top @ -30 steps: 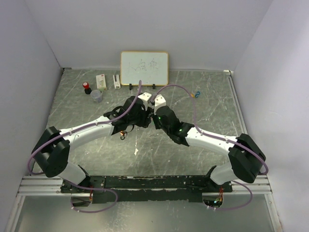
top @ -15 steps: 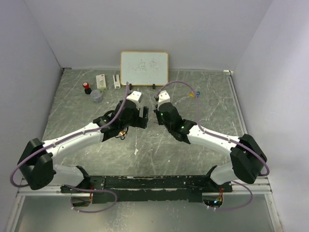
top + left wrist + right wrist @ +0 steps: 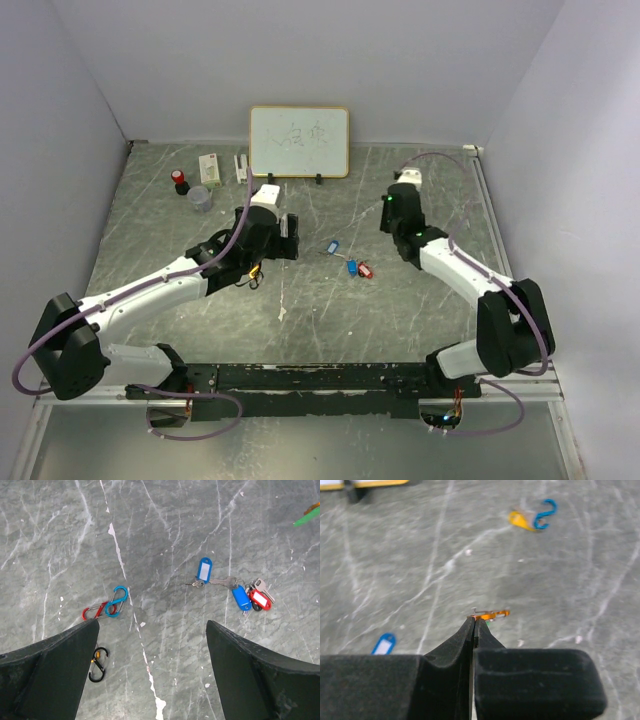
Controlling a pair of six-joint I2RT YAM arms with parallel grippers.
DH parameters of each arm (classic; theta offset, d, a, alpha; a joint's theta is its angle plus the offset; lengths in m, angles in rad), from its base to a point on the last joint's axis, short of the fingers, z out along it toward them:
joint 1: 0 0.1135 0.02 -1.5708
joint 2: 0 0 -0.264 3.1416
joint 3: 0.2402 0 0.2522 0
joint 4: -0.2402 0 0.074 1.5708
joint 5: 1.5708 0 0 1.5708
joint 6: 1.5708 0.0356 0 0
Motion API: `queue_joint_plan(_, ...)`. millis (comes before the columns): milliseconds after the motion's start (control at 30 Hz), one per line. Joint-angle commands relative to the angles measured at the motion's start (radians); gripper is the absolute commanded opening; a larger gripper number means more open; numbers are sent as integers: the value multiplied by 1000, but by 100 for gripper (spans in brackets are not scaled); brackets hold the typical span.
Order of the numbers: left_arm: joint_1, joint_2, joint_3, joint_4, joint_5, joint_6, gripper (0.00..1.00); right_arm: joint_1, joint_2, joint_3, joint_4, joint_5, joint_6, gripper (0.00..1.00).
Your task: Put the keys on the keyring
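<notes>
The keys lie on the table between the arms: a blue tag [image 3: 332, 246], a second blue tag [image 3: 352, 266] and a red tag [image 3: 365, 270]. The left wrist view shows the first blue tag [image 3: 204, 570] apart from the second blue tag [image 3: 241, 597] and the red tag [image 3: 260, 599], which sit together with metal keys. My left gripper [image 3: 287, 238] is open and empty, left of them [image 3: 152, 625]. My right gripper [image 3: 392, 212] is shut on a small orange clip [image 3: 490, 614] with a bit of green beneath it, held above the table [image 3: 474, 622].
Linked red and blue carabiner clips [image 3: 106, 607] and a black one [image 3: 97, 664] lie by my left finger. A yellow tag with a blue clip [image 3: 530, 519] lies beyond my right gripper. A whiteboard [image 3: 299, 140], a red-capped item [image 3: 179, 181], a small cup [image 3: 200, 197] and white boxes [image 3: 210, 167] stand at the back.
The two grippers, close together at the table's middle, have drawn apart. My right arm swung to the back right with the orange clip. The keys between them now show.
</notes>
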Motion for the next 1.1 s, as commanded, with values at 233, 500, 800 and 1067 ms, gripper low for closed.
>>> queue_joint_plan(233,5,16,-8,2,1,-11,100,-246,134,58,18,-147,67,0)
queue_joint_plan(500,5,21,-10,2,3,-11,100,-300,183,61,1,-156,87,0)
queue_joint_plan(800,7,20,-13,4,7,-10,100,-296,171,71,-21,-122,85,59)
queue_joint_plan(1067,7,37,-10,8,9,-10,100,-84,140,79,-56,-141,58,72)
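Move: The right hand, shut on the orange carabiner with the green-tagged key, is bound for a bare table spot about 10 cm to its right, 3 cm ahead and 11 cm down. On the table, the yellow and blue carabiners lie 14 cm ahead and 8 cm right, the blue-tagged key some 11 cm left and 2 cm back, the red-tagged key 9 cm back and 2 cm left. From the left hand the spot is roughly 33 cm right, 12 cm ahead, 16 cm below. Right hand swings about 10 cm right, sinks 6, opens to release the orange carabiner, then starts back left. ##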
